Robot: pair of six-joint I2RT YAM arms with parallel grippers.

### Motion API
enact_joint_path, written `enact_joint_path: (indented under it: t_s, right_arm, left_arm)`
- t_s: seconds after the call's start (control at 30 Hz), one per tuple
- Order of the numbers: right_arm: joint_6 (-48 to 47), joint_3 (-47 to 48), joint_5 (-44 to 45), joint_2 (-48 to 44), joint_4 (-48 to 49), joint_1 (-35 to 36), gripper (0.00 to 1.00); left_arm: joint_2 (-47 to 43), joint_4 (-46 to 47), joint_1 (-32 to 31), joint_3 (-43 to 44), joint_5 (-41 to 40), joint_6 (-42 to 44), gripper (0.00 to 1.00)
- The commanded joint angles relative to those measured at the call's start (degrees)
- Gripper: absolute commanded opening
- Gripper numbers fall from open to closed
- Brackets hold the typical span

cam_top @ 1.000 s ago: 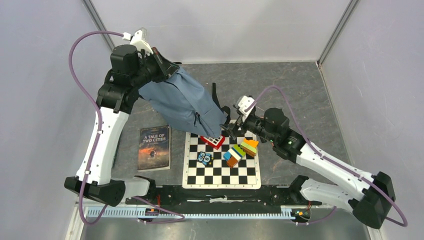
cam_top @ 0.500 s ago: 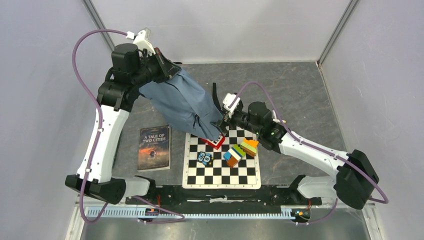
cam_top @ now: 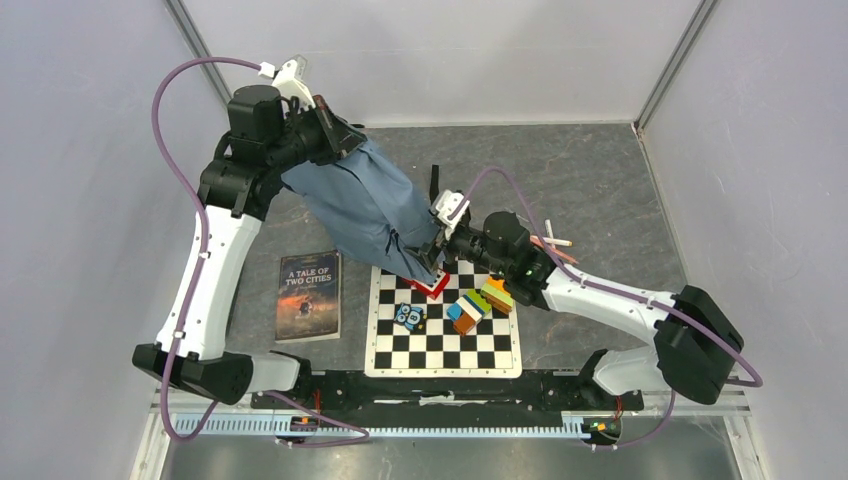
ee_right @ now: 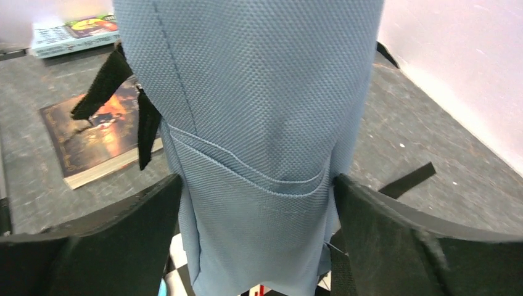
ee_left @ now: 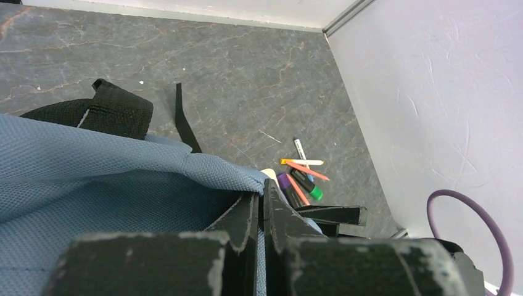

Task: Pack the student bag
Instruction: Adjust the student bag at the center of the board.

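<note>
The student bag (cam_top: 370,205) is dusty-blue fabric with black straps and hangs slanted from the back left down to the chessboard's far edge. My left gripper (cam_top: 335,135) is shut on its upper fabric edge. In the left wrist view the cloth (ee_left: 92,179) is pinched between the fingertips of that gripper (ee_left: 264,192). My right gripper (cam_top: 440,255) is open at the bag's lower end. In the right wrist view the bag's front pocket (ee_right: 253,123) fills the gap of the right gripper (ee_right: 257,182), with one finger on each side.
A chessboard (cam_top: 443,345) lies near the front with coloured blocks (cam_top: 482,300), a small blue toy (cam_top: 409,316) and a red-and-white piece (cam_top: 432,285) on it. The book "A Tale of Two Cities" (cam_top: 308,295) lies to its left. Several pens (cam_top: 552,243) lie to the right.
My right arm has swung left to the bag, so its open fingers now straddle the bag's lower end, and the pens show behind it. The left arm has barely moved.
</note>
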Motion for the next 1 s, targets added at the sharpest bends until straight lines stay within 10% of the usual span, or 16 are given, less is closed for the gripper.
enact_joint_path:
  t_s: [0.0,0.1,0.23,0.37,0.7,0.97]
  right_arm:
    - [1.89,-1.58,11.43,1.5,6.29,0.59,0.9]
    - [2.65,-2.48,13.83,2.09,7.2,0.58,0.64]
    - [4.86,-2.77,14.05,2.43,7.13,0.58,0.22]
    - [7.54,-3.13,14.82,2.24,6.79,0.58,0.0]
    - [10.94,-1.81,17.77,1.96,1.22,0.57,0.0]
    - [8.97,1.06,15.51,1.71,-4.57,0.5,0.0]
  left_arm:
    - [-0.14,1.81,-0.24,2.73,2.18,1.35,0.02]
    - [-0.7,-0.75,-0.52,3.19,-0.8,2.92,0.04]
    - [-1.33,-6.54,-3.98,4.59,-13.12,9.76,0.62]
    - [-2.33,-6.97,-8.76,4.33,-14.09,16.04,0.87]
    - [-12.91,-0.67,-31.31,-7.97,-12.25,30.89,0.95]
    - [-24.74,7.17,-36.19,-30.46,-9.65,28.85,0.98]
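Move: The left hand still holds the student bag's upper end; the bag's middle lies roughly 20 cm below and 4 cm back of it, 1 cm to its right, and the chessboard's middle about 9 cm back, 13 cm right and 40 cm down. From the right hand, open around the bag's near edge, the bag's middle is about 6 cm ahead and 9 cm left, level in height; the red toy lies 4 cm ahead, straight below by 22 cm, the coloured blocks 3 cm back, 11 cm right, 21 cm down. Easing forward about 3 cm, slightly down and right, the right hand turns clockwise some 15 degrees and shuts its fingers, pinching a fold of the bag's near edge. Meanwhile the left opens wide, lets go of the upper end and swings back about 17 cm and 8 cm right, sinking late and turning clockwise some 35 degrees, to over the board's left side. ##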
